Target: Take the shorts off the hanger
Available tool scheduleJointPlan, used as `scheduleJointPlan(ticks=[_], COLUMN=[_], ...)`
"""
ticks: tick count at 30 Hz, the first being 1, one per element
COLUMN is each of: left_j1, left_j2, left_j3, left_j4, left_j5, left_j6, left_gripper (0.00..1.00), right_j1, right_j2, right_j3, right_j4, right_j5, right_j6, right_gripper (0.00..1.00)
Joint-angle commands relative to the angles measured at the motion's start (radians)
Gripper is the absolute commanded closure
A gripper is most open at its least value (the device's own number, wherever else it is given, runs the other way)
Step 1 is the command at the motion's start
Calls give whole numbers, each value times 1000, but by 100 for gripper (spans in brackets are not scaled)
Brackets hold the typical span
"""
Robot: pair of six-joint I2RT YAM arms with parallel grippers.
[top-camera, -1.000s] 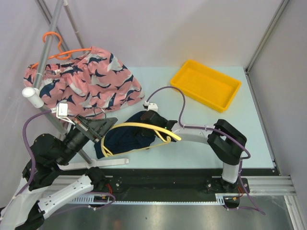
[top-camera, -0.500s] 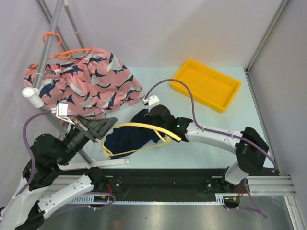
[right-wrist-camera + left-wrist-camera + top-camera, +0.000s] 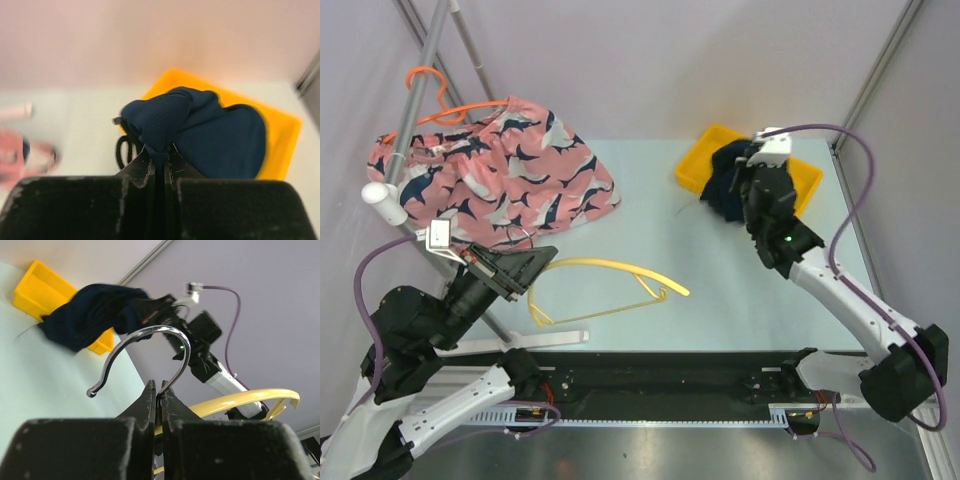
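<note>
The navy shorts (image 3: pixel 720 192) hang bunched from my right gripper (image 3: pixel 740 180), which is shut on a fold of the fabric (image 3: pixel 200 125) above the yellow tray (image 3: pixel 800 185). The yellow hanger (image 3: pixel 610 265) is bare and tilted over the table. Its metal hook (image 3: pixel 150 332) is pinched in my left gripper (image 3: pixel 160 392), which is shut. The pink shark-print shorts (image 3: pixel 490 175) hang on an orange hanger (image 3: pixel 445 110) on the rack at the back left.
The rack's grey pole (image 3: pixel 420 100) and white base (image 3: pixel 540 340) stand at the left, close to my left arm. A purple cable (image 3: pixel 850 160) loops above my right wrist. The enclosure walls close in at the back and right.
My right gripper has pulled the navy shorts off the yellow hanger and carried them from the table's middle to above the yellow tray. The hanger stays in my left gripper.
</note>
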Motion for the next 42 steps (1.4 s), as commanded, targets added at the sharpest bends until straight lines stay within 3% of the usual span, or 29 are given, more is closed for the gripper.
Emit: scheduleJointPlan(ticks=[1,5,8,20,25,31,32,35,36,37,39,42], left_j1=[1,0,0,0,0,0,0,0,0,0,0,0], left_j2=[3,23,33,98,96,92,92,87,81,79,70,67], left_j3=[40,40,36,42,28,20,20,17,13,10,1,-9], left_j4=[62,59,65,71,68,73,71,62,60,62,63,70], left_j5=[-20,-9,3,40,42,46,48,48,45,45,42,46], left_j6=[18,20,17,9,-6,-24,-26,-28,-31,-29,-32,-35], left_gripper=[99,100,100,100,100,100,100,100,100,100,100,100], right_j1=[-68,-138,-195,-316,-324,-327,-324,-333,-333,-335,-342,-362], right_j2=[-79,-47,4,336,458,634,657,757,778,803,829,875], right_j3=[21,28,56,147,203,315,378,517,553,576,680,839], right_j4=[399,598,645,657,553,289,183,-51,-121,-221,-336,-586], right_j5=[128,195,192,137,136,-4,-30,-114,-116,-113,-143,-179], right_j6=[-93,-155,-159,-97,15,130,152,173,184,208,265,345], right_gripper=[100,100,100,99,96,84,83,59,35,22,6,0])
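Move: The navy shorts are already off their hanger and pinched in the right fingers. The yellow bin for them lies about 14 cm ahead of that hand, 5 cm to its right and some 27 cm below. The yellow hanger is roughly 28 cm back, 23 cm left and 8 cm higher; the pink shorts hang about 50 cm to the left, nearly level. From the left hand the bin is some 40 cm ahead, 37 cm right and 37 cm below. The navy shorts are swung up and to the right by about 13 cm in the right hand, then carried forward and down over the bin, sinking some 27 cm from the top of the arc. The hand tips up, then over to point forward-down, and near the end its fingers spread wide, letting go. The left hand keeps the hanger's hook, easing slightly right and forward. ##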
